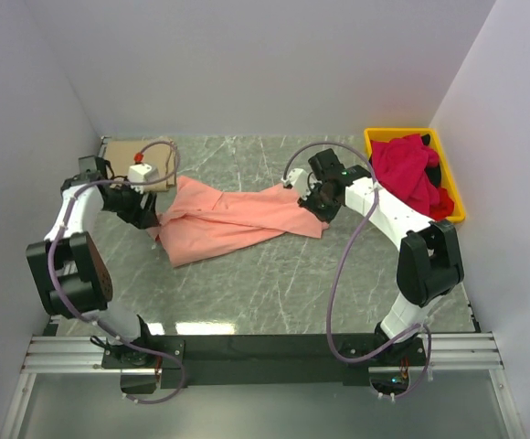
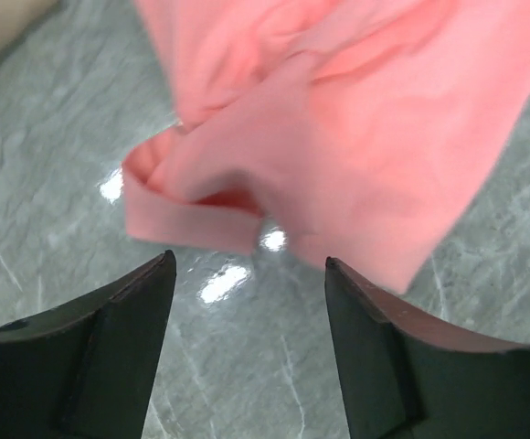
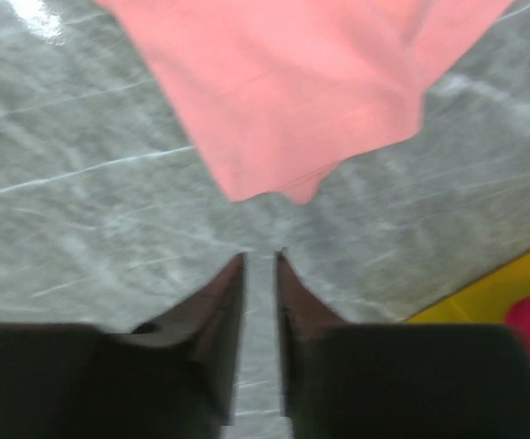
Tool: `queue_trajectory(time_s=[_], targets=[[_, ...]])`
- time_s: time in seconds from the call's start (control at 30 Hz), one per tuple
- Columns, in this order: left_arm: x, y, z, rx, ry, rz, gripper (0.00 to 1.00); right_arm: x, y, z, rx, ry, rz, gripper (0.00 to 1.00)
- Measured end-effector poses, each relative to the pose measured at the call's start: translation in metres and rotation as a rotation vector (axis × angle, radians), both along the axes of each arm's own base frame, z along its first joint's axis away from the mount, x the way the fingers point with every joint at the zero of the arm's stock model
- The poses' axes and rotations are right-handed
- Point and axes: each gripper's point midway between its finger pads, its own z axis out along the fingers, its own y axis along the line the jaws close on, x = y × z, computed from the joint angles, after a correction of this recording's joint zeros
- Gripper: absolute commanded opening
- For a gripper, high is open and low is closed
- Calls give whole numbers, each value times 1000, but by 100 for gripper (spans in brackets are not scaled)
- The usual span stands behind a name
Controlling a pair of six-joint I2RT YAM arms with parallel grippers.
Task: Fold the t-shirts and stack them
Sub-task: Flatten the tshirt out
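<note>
A salmon-pink t-shirt [image 1: 233,224] lies crumpled and stretched slantwise across the middle of the table. My left gripper [image 1: 146,215] hovers at its left end, open; in the left wrist view the left gripper [image 2: 249,259] has only table between its fingers, with a folded hem of the pink t-shirt [image 2: 338,137] just beyond the tips. My right gripper [image 1: 315,203] is at the shirt's right end. In the right wrist view the right gripper [image 3: 260,254] shows a narrow empty gap, a little short of a corner of the pink t-shirt [image 3: 292,91]. Crimson-red t-shirts [image 1: 411,169] are heaped in the bin.
The yellow bin [image 1: 375,135] stands at the back right; its corner [image 3: 484,293] shows beside my right fingers. A flat tan-beige t-shirt [image 1: 123,151] lies at the back left, behind the left arm. White walls close in the table on three sides.
</note>
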Motion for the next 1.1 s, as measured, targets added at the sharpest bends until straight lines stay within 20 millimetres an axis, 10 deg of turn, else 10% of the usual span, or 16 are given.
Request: queue_trajectory(time_s=[0.27, 0.47, 0.87, 1.1], targets=[[-1, -43, 8, 190, -133, -112, 69, -12, 1, -8, 10, 64, -18, 47], [13, -27, -7, 348, -132, -58, 57, -12, 2, -19, 0, 89, -34, 47], [36, -8, 0, 446, -133, 0, 1, -13, 7, -39, -25, 103, -45, 49], [38, -11, -2, 427, -114, -8, 1, -11, 13, -54, -33, 100, -54, 50]])
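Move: The left hand stands over the t-shirt's rumpled left cuff, which lies about 3 cm ahead, 5 cm to the right and 9 cm below; the beige folded shirt lies some 20 cm straight ahead. The t-shirt's right corner is about 1 cm ahead of the right hand, 2 cm left and 9 cm below, and the yellow bin some 13 cm ahead and 22 cm right. Left fingers swing right, come back and forward, rolling some 25 degrees, and shut; right sinks 5 cm, opening, towards corner. ##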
